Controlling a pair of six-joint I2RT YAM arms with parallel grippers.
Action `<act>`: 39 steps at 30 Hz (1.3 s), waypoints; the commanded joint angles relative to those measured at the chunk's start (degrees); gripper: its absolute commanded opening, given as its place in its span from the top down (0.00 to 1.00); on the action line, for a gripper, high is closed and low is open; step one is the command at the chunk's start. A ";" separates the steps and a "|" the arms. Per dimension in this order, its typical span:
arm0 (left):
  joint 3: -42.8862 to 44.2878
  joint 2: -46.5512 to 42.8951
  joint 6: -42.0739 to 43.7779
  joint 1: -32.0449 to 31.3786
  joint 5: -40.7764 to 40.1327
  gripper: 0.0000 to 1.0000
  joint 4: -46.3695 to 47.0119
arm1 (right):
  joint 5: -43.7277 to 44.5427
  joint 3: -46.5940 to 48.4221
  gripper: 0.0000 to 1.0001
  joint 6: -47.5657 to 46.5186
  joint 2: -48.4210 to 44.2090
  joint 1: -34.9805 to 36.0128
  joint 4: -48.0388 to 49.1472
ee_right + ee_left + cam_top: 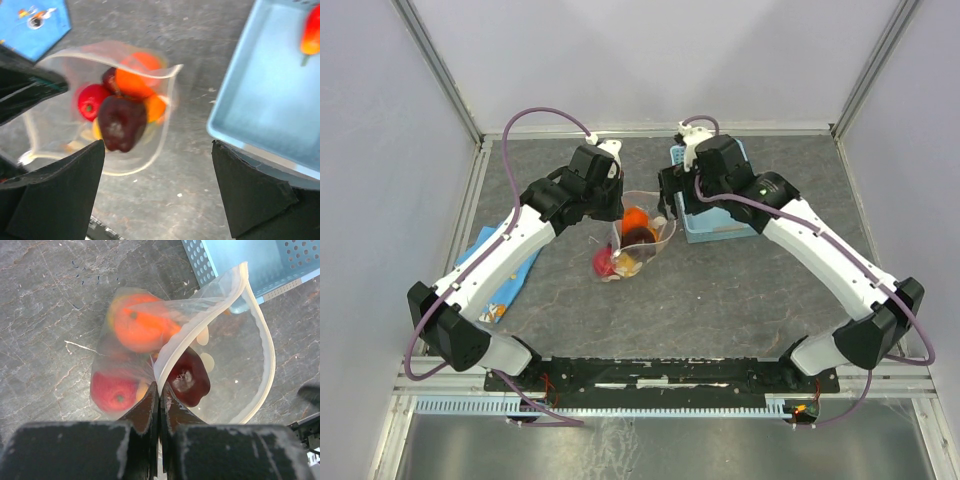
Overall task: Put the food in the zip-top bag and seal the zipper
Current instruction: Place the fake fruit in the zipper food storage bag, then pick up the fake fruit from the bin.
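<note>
The zip-top bag (660,236) lies in the middle of the table with its mouth held wide. My left gripper (159,385) is shut on the mouth's near edge, pinching the whitish zipper (269,347) strip. Food shows inside the bag: an orange piece (137,325), a red one (112,392) and a dark maroon one (189,377). My right gripper (157,145) is open and holds nothing. It hangs over the table between the bag (150,150) and the basket. The maroon piece (121,122) looks blurred in the bag's mouth. The left gripper (618,205) and right gripper (670,205) flank the bag.
A light-blue basket (720,228) stands right of the bag, close to the right gripper. One orange-red piece (311,30) lies in the basket (260,100). A blue cloth (505,270) lies at the left under the left arm. Walls enclose the table on three sides.
</note>
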 commanded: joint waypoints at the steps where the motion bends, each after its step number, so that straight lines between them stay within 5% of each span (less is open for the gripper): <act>1: -0.46 -0.93 2.30 0.13 -0.91 0.97 2.32 | 8.85 -1.72 0.05 -3.91 -2.29 -3.08 0.46; 17: 1.44 -0.01 0.93 0.14 -1.21 0.97 1.01 | 16.01 -14.59 0.03 -2.03 6.65 -17.05 25.19; 27: 4.83 0.51 2.05 0.13 -3.40 0.97 -3.95 | 14.70 -5.03 0.01 0.07 24.90 -20.73 32.72; 39: 6.51 0.91 1.86 0.13 -5.55 0.97 -6.56 | 14.25 12.75 0.01 4.97 43.47 -22.97 27.46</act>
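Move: The red pepper, last food in the blue basket, lies about 28 cm ahead of the open right hand, 13 cm to its right and some 24 cm below. Nearer in, the basket's middle is 16 cm ahead and 14 cm right; the dark eggplant in the bag is 9 cm left and 2 cm back. From the left hand, still pinching the bag's rim, the pepper is roughly 28 cm ahead and 26 cm right. To the red pepper at the basket's far end goes the empty right hand: away from the bag's mouth, first swinging right and forward, then mostly forward and down into the basket, some 24 cm out, 20 cm down and 13 cm right in all. It turns about 35 degrees clockwise, fingers staying wide open, and ends just short of the pepper. The left fingers keep their pinch on the bag rim, easing nearly 2 cm left late on. ##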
